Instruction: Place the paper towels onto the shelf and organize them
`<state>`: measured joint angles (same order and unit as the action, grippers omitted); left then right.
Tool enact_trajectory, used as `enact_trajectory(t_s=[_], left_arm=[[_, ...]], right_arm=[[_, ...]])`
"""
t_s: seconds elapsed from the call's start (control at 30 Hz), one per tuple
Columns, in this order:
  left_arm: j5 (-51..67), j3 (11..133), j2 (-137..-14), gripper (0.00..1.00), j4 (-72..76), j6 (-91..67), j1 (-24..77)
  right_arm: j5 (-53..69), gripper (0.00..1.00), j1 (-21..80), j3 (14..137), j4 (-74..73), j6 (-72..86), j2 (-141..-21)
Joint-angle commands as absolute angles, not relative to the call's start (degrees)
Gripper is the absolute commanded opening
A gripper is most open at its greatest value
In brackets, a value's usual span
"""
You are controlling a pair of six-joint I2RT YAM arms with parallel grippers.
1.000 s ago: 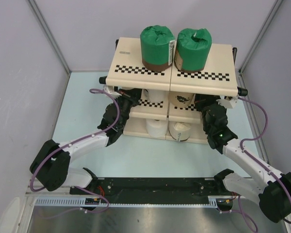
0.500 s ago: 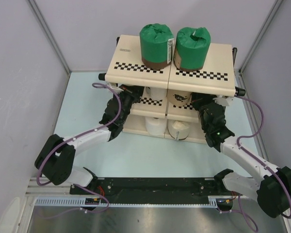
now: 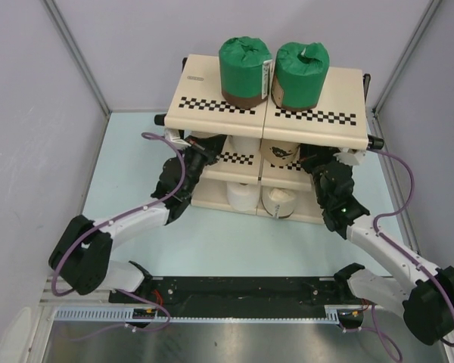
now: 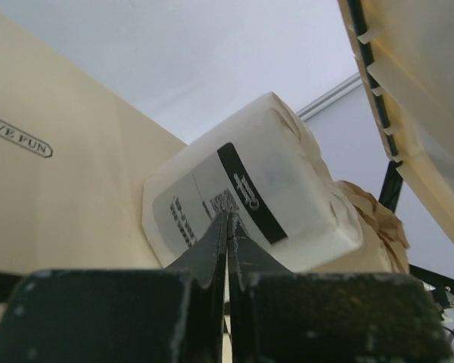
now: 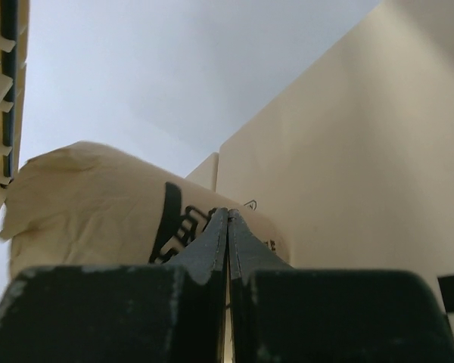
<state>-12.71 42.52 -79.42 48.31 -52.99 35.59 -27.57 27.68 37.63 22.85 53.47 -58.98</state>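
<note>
The shelf [image 3: 212, 94] stands at the table's far middle. Two green paper towels [image 3: 244, 64] [image 3: 302, 74] sit on its top panel. On the middle tier are a white-wrapped roll [image 3: 244, 145] and a tan roll [image 3: 281, 153]; two pale rolls [image 3: 244, 198] [image 3: 280, 203] stand on the bottom tier. My left gripper [image 3: 204, 147] reaches into the middle tier from the left. It is shut, tips [image 4: 228, 215] against the white roll [image 4: 250, 189]. My right gripper [image 3: 318, 162] enters from the right, shut, with its tips [image 5: 228, 214] at the tan roll [image 5: 98, 204].
Grey walls close in the pale blue table [image 3: 129, 174] on the left, right and back. The black arm-mount rail [image 3: 242, 291] runs along the near edge. A purple cable loops beside each arm. In the left wrist view the tan roll [image 4: 371, 227] sits right behind the white one.
The shelf has shifted slightly away from the arms. Both grippers stay shut at the middle tier, and the left arm's elbow swung right and back.
</note>
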Motion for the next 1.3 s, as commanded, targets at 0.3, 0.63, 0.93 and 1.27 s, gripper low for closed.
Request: enact_trajectory(t_s=[0.3, 0.63, 0.93, 1.27], left_arm=[[-11.3, 35.5, -61.5, 0.00, 42.5, -50.8, 36.3], [-13.4, 23.3, -35.4, 0.00, 24.4, -50.0, 41.7], [-12.6, 10.1, -15.7, 0.00, 7.9, -57.9, 43.7], [-7.8, 1.4, -36.7, 0.00, 31.1, -62.1, 44.6]], right_arm=[[-28.0, 0.00, 26.5, 39.0, 14.9, 49.0, -46.1], [-19.2, 0.00, 30.9, 39.0, -5.8, 46.9, -28.4], [-15.6, 0.00, 38.1, 36.6, -30.0, 51.9, -14.8], [-10.9, 0.00, 38.4, 19.4, -33.1, 64.4, -2.9]])
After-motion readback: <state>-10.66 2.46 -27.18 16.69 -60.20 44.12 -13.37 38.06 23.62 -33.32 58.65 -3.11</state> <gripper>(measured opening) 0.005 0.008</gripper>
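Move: Both empty hands reach in between the shelf's top and middle tiers. The left hand's goal is the front of the bottom tier, where the lower white roll lies about 8 cm right, 2 cm back and 22 cm below it; the upper white roll is some 9 cm right, 4 cm ahead and 2 cm lower. From the right hand, the cream roll below is about 10 cm left, 2 cm back, 20 cm down; the brown roll is 10 cm left, 4 cm ahead, 2 cm lower. Draw both shut grippers back out of the middle tier together, lifting them 4 to 5 cm on the way, until each is some 18 cm nearer its base. Then sink them in front of the bottom tier, the left dropping farther and farther left, and tip both downward about 15 degrees while swinging the right counter-clockwise and the left slightly clockwise. ##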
